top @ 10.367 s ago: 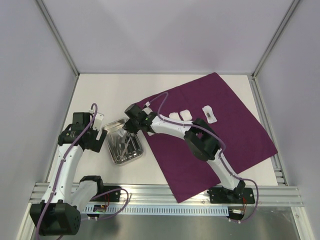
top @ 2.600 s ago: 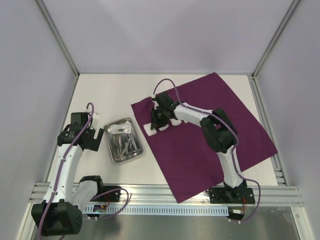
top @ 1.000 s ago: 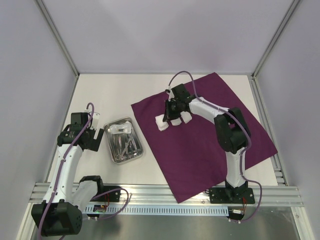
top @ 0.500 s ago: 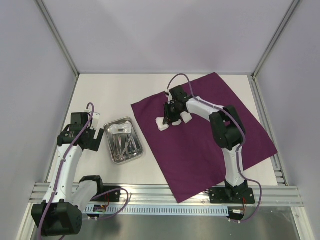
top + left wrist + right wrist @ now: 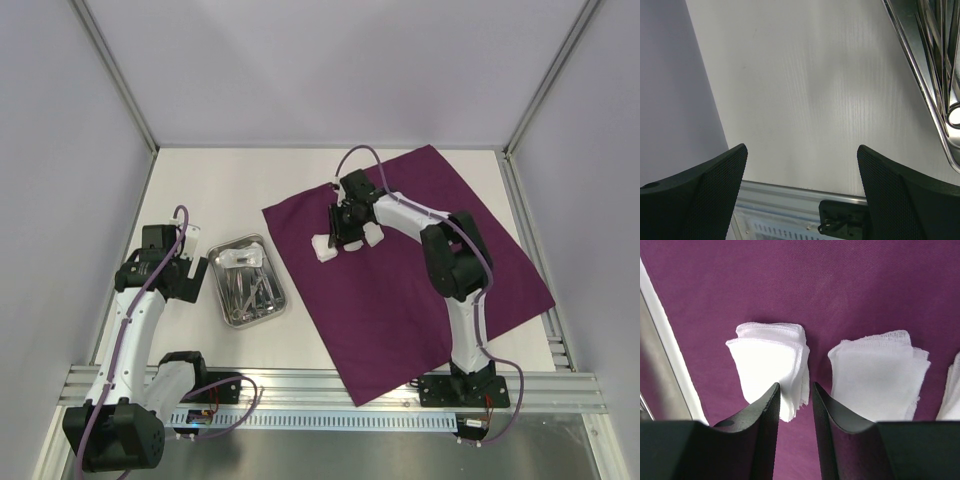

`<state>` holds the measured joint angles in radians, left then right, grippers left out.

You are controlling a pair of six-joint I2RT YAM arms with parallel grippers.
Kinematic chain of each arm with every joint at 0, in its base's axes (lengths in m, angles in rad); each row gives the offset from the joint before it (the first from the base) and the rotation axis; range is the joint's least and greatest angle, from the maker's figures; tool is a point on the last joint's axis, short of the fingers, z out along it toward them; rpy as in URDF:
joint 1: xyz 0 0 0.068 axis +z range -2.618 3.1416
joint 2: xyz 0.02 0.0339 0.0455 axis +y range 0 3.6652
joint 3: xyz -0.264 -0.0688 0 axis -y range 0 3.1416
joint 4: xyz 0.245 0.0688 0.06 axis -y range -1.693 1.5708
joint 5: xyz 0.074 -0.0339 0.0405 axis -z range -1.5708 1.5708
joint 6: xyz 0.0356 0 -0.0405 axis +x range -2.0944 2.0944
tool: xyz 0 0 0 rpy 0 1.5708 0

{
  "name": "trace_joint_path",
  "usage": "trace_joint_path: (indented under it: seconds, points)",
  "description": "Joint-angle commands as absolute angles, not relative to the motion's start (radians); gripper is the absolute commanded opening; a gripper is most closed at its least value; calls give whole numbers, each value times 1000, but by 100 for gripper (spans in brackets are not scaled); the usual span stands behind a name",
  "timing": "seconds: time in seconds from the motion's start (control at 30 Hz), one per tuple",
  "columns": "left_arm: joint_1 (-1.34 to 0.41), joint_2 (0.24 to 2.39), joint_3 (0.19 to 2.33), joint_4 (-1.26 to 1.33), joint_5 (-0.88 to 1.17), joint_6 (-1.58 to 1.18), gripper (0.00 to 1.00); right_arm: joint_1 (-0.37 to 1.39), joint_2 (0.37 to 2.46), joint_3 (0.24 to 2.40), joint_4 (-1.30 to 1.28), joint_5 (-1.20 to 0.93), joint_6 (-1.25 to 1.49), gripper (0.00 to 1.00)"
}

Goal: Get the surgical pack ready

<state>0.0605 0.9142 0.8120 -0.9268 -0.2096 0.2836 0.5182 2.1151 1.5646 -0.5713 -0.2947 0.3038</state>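
The dark purple cloth [image 5: 420,270] lies spread flat on the table's right side. White gauze pads lie on its upper left part, one at the left [image 5: 323,248] and one further right [image 5: 372,233]. My right gripper [image 5: 343,238] hovers low over them. In the right wrist view its fingertips [image 5: 796,387] stand a narrow gap apart, with the frayed edge of the left pad [image 5: 767,365] in the gap and not clamped. A second pad [image 5: 880,372] lies beside it. The shiny steel tray [image 5: 228,300] with instruments [image 5: 250,288] sits left of the cloth. My left gripper [image 5: 185,275] is open and empty beside the tray.
A small white packet [image 5: 240,258] lies in the tray's far end. The tray's rim [image 5: 920,75] shows at the right of the left wrist view, with bare table between the open fingers [image 5: 802,150]. The aluminium rail [image 5: 330,385] runs along the near edge, and walls enclose the table.
My right gripper has moved from the tray to the left gauze pad. The tray and the left arm have not moved.
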Motion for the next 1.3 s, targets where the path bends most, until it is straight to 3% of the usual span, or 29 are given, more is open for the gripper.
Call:
trace_joint_path:
  seconds: [0.0, 0.27, 0.47, 0.83, 1.27]
  points:
    - [58, 911, 822, -923, -201, 302, 100, 515, 2169, 1608, -560, -324, 304, 34]
    - [57, 911, 821, -923, -199, 302, 100, 541, 2201, 1597, -525, -388, 328, 33]
    - [58, 905, 818, -927, -201, 302, 100, 542, 2149, 1575, -491, -426, 354, 0]
    - [58, 907, 824, -931, -202, 299, 100, 506, 1928, 1539, -514, -468, 307, 0]
    - [58, 911, 825, -933, -202, 301, 100, 371, 1999, 1516, -551, -538, 264, 1]
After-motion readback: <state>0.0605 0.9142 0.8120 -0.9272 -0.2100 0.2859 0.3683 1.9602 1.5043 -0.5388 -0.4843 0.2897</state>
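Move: The gauze stack to be gripped lies about 3 cm to the right hand's left, level with it front to back and roughly 2 cm below. The second stack is some 4 cm to this hand's right and 1 cm ahead. A third sits about 8 cm right and 2 cm ahead, both at the same depth. From the left hand, the stack to be gripped is roughly 29 cm right, 16 cm ahead and 12 cm down. The leftmost gauze stack is pinched near its right edge: the right hand slides about 2.5 cm left, sinking 1 cm, and shuts its half-open fingers. It then lifts nearly 10 cm, rolling some 10 degrees so its left side rises, and swings about 5 cm right and a little forward over the second stack, starting to sink again. ##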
